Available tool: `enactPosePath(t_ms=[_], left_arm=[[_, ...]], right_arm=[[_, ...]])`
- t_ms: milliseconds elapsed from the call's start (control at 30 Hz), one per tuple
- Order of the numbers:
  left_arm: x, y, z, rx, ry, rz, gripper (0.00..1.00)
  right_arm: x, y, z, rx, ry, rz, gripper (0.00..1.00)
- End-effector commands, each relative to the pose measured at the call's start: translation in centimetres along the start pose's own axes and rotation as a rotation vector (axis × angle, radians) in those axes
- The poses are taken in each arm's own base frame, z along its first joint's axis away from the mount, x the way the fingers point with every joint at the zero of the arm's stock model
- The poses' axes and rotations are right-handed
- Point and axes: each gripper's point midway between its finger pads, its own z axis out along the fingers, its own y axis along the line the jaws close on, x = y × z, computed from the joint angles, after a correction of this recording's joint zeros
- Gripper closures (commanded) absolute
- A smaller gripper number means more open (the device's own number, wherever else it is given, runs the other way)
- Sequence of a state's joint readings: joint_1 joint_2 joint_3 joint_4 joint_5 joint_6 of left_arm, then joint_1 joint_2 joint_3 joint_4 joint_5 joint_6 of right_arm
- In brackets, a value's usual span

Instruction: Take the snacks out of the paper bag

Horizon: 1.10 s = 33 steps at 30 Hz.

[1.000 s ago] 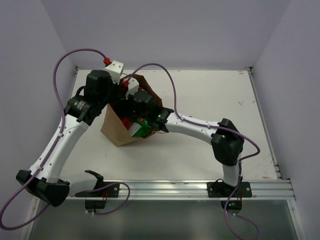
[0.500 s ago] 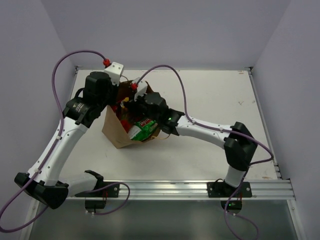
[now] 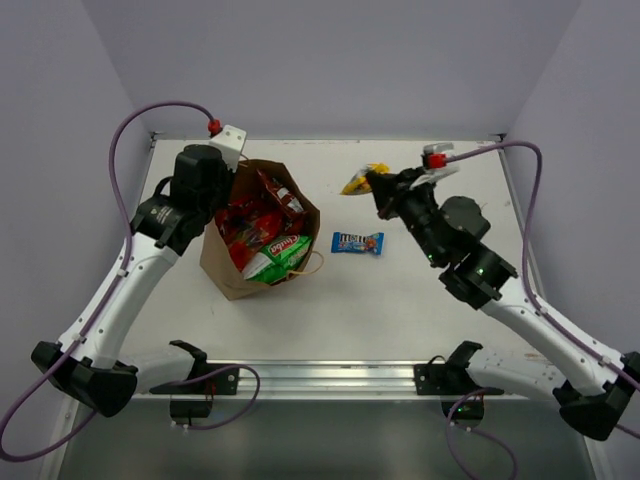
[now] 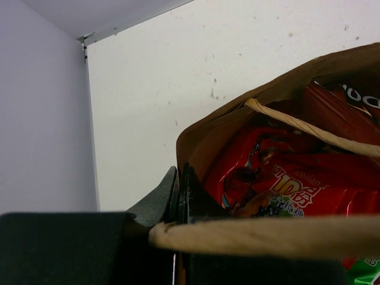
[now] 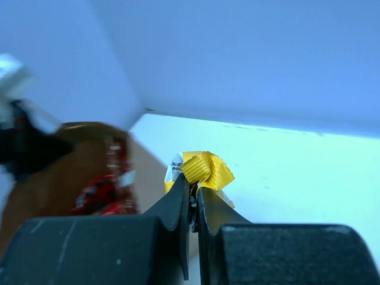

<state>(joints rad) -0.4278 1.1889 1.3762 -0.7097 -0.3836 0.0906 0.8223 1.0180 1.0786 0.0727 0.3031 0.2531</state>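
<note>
The brown paper bag (image 3: 226, 262) lies open on the table's left part, with red snack bags (image 3: 248, 232) and a green-white chip bag (image 3: 277, 257) showing in its mouth. My left gripper (image 4: 179, 190) is shut on the bag's rim at its back left edge, with a twisted handle (image 4: 279, 236) across the view. My right gripper (image 5: 193, 199) is shut on a small yellow candy packet (image 5: 205, 168) and holds it above the table's back middle; the packet also shows in the top view (image 3: 358, 179). A small blue candy packet (image 3: 357, 243) lies flat on the table right of the bag.
The white table (image 3: 450, 300) ends in a metal rail (image 3: 400, 375) at the near edge. Lilac walls stand on three sides. Purple cables loop over both arms.
My right arm has pulled out of the bag and swung right and back, carrying the yellow packet. The blue packet now lies on the table. The left gripper still holds the bag's rim.
</note>
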Motion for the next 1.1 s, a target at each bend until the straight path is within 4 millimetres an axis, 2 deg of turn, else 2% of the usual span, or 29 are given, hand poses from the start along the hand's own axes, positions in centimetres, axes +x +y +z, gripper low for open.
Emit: enactPosePath(t_ms=[0, 33, 67, 100, 167, 200, 267, 300, 367, 400, 467, 500, 533, 567, 600, 633, 667, 700, 733, 767, 833, 867, 900, 933, 967, 1000, 1033, 1067], left_arm=[[-7.8, 3.8, -2.0, -0.144, -0.286, -0.085, 1.00], [-8.0, 3.9, -2.1, -0.144, -0.291, -0.083, 1.00], [-8.2, 3.9, -2.1, -0.142, -0.295, -0.082, 1.00], [-8.4, 3.9, -2.2, -0.143, -0.303, -0.083, 1.00], [-8.7, 3.9, -2.4, -0.138, -0.315, -0.068, 1.00], [-8.9, 4.0, -2.4, -0.137, -0.324, -0.065, 1.00], [-9.0, 3.7, -2.4, -0.122, -0.330, -0.045, 1.00], [-9.0, 3.6, -2.6, -0.116, -0.336, -0.039, 1.00], [-9.2, 3.3, -2.6, -0.095, -0.348, -0.031, 1.00], [-9.3, 3.3, -2.8, -0.088, -0.356, -0.029, 1.00], [-9.3, 3.0, -3.1, -0.071, -0.367, -0.023, 1.00], [-9.2, 2.9, -3.1, -0.063, -0.364, -0.018, 1.00], [-9.1, 2.9, -3.2, -0.062, -0.363, -0.013, 1.00], [-9.0, 2.8, -3.3, -0.054, -0.361, -0.008, 1.00], [-8.9, 2.8, -3.3, -0.053, -0.360, -0.006, 1.00], [-8.8, 2.7, -3.3, -0.050, -0.361, -0.004, 1.00], [-8.6, 2.5, -3.2, -0.039, -0.360, 0.001, 1.00], [-8.6, 2.4, -3.3, -0.033, -0.364, 0.003, 1.00], [-8.5, 2.3, -3.3, -0.028, -0.363, 0.013, 1.00], [-8.6, 2.1, -3.3, -0.018, -0.366, 0.018, 1.00], [-8.5, 2.1, -3.4, -0.013, -0.367, 0.032, 1.00], [-8.6, 2.0, -3.6, -0.004, -0.377, 0.036, 1.00], [-8.8, 2.0, -3.8, -0.004, -0.385, 0.040, 1.00], [-9.0, 2.0, -4.0, -0.001, -0.395, 0.036, 1.00], [-9.2, 2.1, -4.2, 0.004, -0.405, 0.036, 1.00], [-9.5, 2.1, -4.5, 0.008, -0.417, 0.029, 1.00], [-9.7, 2.0, -4.6, 0.014, -0.425, 0.028, 1.00], [-9.9, 1.8, -4.7, 0.026, -0.433, 0.030, 1.00]], right_arm=[[6.0, -10.3, -2.1, 0.340, 0.137, 0.052, 1.00], [6.8, -11.8, -2.5, 0.379, 0.150, 0.062, 1.00], [9.2, -13.6, -3.0, 0.418, 0.204, 0.067, 1.00], [10.0, -16.2, -3.3, 0.491, 0.216, 0.094, 1.00], [13.7, -18.5, -3.3, 0.532, 0.316, 0.118, 1.00], [14.6, -20.3, -3.5, 0.580, 0.340, 0.145, 1.00], [16.5, -21.4, -3.1, 0.596, 0.403, 0.172, 1.00], [18.5, -22.8, -3.0, 0.640, 0.457, 0.191, 1.00], [19.4, -23.6, -2.7, 0.665, 0.506, 0.197, 0.94], [20.2, -24.4, -2.8, 0.697, 0.545, 0.174, 0.79], [18.7, -24.6, -2.3, 0.707, 0.534, 0.121, 0.59], [18.0, -24.2, -2.2, 0.677, 0.541, 0.073, 0.43], [15.6, -23.0, -1.8, 0.629, 0.492, 0.052, 0.37], [14.7, -21.2, -1.5, 0.553, 0.493, -0.002, 0.30], [13.7, -19.4, -1.3, 0.483, 0.483, -0.024, 0.28], [10.8, -17.2, -1.1, 0.410, 0.419, -0.047, 0.27], [10.2, -13.9, -0.8, 0.302, 0.407, -0.081, 0.25], [9.2, -12.1, -0.7, 0.230, 0.388, -0.132, 0.25], [7.3, -9.1, -0.9, 0.113, 0.349, -0.146, 0.24], [6.7, -6.2, -0.9, 0.002, 0.330, -0.169, 0.24], [4.8, -2.4, -1.0, -0.161, 0.288, -0.257, 0.23], [5.1, 0.6, -1.4, -0.286, 0.295, -0.308, 0.23], [4.8, 1.8, -1.3, -0.342, 0.285, -0.383, 0.23], [3.6, 3.2, -1.2, -0.392, 0.259, -0.417, 0.23], [4.7, 5.0, -1.1, -0.468, 0.289, -0.447, 0.23], [4.8, 5.8, -0.8, -0.502, 0.281, -0.498, 0.22], [4.0, 6.9, -0.5, -0.535, 0.258, -0.520, 0.21], [5.5, 8.5, -0.2, -0.603, 0.278, -0.562, 0.20]])
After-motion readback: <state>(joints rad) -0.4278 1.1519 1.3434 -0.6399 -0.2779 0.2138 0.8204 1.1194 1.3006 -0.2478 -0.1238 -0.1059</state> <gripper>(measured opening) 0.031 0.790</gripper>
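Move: The right hand, holding the yellow packet high, is bound for a bare spot of table some 10 cm ahead, 14 cm to its right and 37 cm below. The M&M's packet lies about 12 cm left of that spot and 2 cm farther out; the open paper bag stands roughly 25 cm to this hand's left and 5 cm ahead, its middle 25 cm below. From the left hand the spot is about 39 cm right, 5 cm ahead and 28 cm down. Swooping down nearly 30 cm while swinging right and some way forward, the right hand tips its fingers down about 45 degrees, turns clockwise, and opens to let go of the yellow packet low over the table. It then climbs back up, sweeping left and back, open-fingered, towards the bag's mouth. The left hand keeps its pinch on the bag's rim. ##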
